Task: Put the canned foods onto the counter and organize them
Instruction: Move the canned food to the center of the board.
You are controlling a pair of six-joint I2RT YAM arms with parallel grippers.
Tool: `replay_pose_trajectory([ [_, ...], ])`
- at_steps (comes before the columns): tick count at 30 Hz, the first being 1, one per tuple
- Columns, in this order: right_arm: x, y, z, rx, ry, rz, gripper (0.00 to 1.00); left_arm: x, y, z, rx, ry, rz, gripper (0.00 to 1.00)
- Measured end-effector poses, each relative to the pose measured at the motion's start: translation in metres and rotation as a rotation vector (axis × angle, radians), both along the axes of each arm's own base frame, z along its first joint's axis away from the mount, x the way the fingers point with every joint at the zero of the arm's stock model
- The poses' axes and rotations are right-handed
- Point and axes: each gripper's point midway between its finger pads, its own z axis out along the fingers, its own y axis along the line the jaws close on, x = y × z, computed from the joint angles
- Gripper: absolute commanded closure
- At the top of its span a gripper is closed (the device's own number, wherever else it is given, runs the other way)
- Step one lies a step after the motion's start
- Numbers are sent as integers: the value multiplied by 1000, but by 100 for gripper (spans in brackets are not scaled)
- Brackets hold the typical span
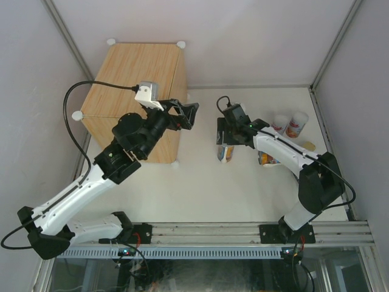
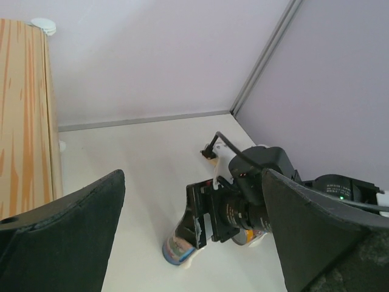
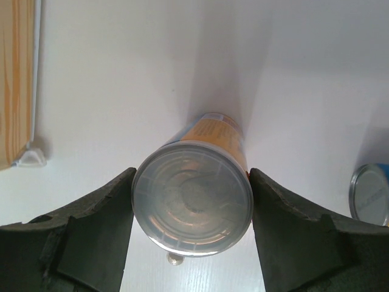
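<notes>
A tall blue-orange can (image 1: 225,152) stands upright at the table's middle, and my right gripper (image 1: 225,140) is shut on its top from above. In the right wrist view both pads (image 3: 115,213) press the sides of its grey lid (image 3: 192,199). Whether its base touches the table I cannot tell. The counter (image 1: 137,91), a light wood box with white knobs, stands at the far left with nothing on top. Beside the counter's right edge my left gripper (image 1: 185,114) hangs open and empty. It faces the held can (image 2: 179,246).
Two short white-red cans (image 1: 280,123) (image 1: 297,124) stand at the far right. Another blue-orange can (image 1: 267,159) sits partly under the right forearm, and a small flat tin (image 1: 309,145) lies beside it. White walls close the table at the back and on both sides.
</notes>
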Motion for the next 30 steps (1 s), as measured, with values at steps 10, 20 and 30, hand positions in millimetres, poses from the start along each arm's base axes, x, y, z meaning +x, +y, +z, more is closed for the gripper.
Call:
replay_pose_trajectory([
  [10, -12, 20, -2, -42, -9, 57, 70, -3, 9, -35, 60, 54, 22, 0],
  [20, -14, 27, -2, -43, -10, 76, 30, -25, 8, -73, 149, 106, 46, 0],
  [30, -18, 31, 13, -9, -36, 102, 5, -42, 15, -109, 212, 125, 110, 0],
])
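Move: The right hand still holds the upright can near its lid, the can's middle about 4 cm below the hand point; the free spot at the board's centre lies roughly 3 cm to the left and 2 cm back. A lying can is about 18 cm to the right and 1 cm ahead, the nearer white jar 19 cm right and 10 cm ahead, the cabinet's near corner foot 17 cm left, level. From the left hand, the held can is some 5 cm ahead, 10 cm right and 33 cm below. Staying almost level, the right hand eases the gripped can about 3 cm left and a little back towards the board's centre, slowing as it goes, then spreads its fingers off the can's sides and starts to lift by about 1 cm. Meanwhile the wide-open left hand sinks some 11 cm beside the cabinet and draws back about 4 cm, rolling its left side up a little. ##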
